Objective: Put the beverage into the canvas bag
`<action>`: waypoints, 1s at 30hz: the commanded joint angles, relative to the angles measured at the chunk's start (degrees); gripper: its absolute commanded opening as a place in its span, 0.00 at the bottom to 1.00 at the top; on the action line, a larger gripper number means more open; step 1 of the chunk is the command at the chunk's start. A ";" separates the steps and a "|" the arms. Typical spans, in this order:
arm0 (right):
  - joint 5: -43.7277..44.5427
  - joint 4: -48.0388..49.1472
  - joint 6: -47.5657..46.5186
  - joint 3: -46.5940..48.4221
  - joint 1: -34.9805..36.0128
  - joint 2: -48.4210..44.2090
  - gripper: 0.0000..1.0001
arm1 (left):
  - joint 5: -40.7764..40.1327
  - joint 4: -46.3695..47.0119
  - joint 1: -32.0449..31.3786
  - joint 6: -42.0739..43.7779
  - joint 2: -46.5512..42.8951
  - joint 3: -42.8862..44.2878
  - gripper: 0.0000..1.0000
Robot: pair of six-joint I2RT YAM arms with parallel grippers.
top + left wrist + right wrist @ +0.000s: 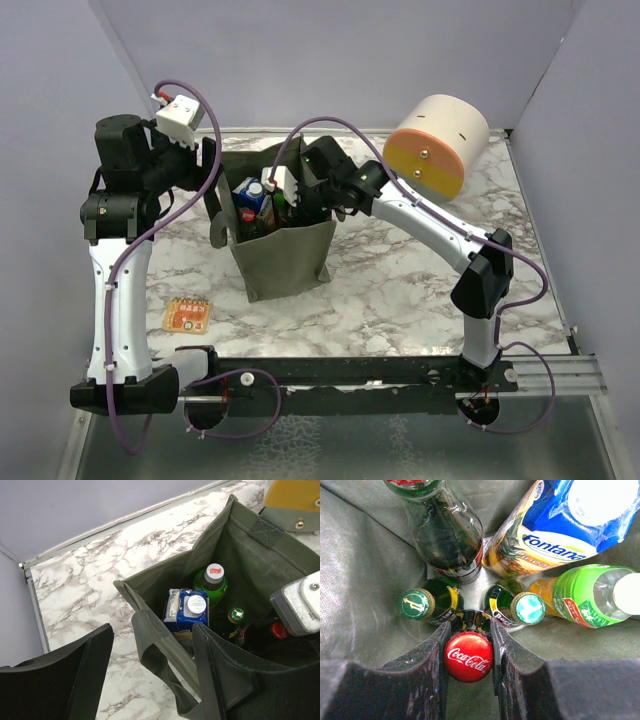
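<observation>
The olive-green canvas bag [285,260] stands upright mid-table, its mouth wide. Inside it, my right gripper [468,630] is shut on the neck of a dark glass beverage bottle with a red Coca-Cola cap [468,656]. The bottle stands upright among the other drinks: a blue Fontana carton [560,525], a green plastic bottle [585,595], two green-capped glass bottles [417,604] and another dark bottle [447,535]. My left gripper [152,635] is open and hovers by the bag's left rim and handle [150,645].
A cream-and-orange cylinder [437,145] lies at the back right, close to the right arm's forearm. A small orange packet [187,316] lies flat at the front left beside the left arm. Grey walls close in the table on three sides.
</observation>
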 commanded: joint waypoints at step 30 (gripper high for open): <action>-0.11 0.55 -0.88 5.01 0.05 -3.25 0.81 | -4.36 6.01 0.24 1.26 1.90 -1.28 0.70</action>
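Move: Down in the canvas bag, the right hand still has the Coca-Cola bottle by its neck, the bottle's middle roughly 8 cm straight below the hand. Two green-glass bottles stand about 5 cm to the hand's left, one 4 cm farther out than the hand, one 4 cm nearer; the green-label bottle is some 8 cm ahead and 5 cm left. From the left hand, the Coca-Cola bottle lies about 15 cm right, 4 cm back and 26 cm below. Holding still at first over the upright Coca-Cola bottle, the right hand then spreads its fingers wide and lets go of the neck, beginning to rise at the very end, by about 1 cm. The left hand, empty and open beside the bag's left rim, drifts some 2 cm forward and a little left. ##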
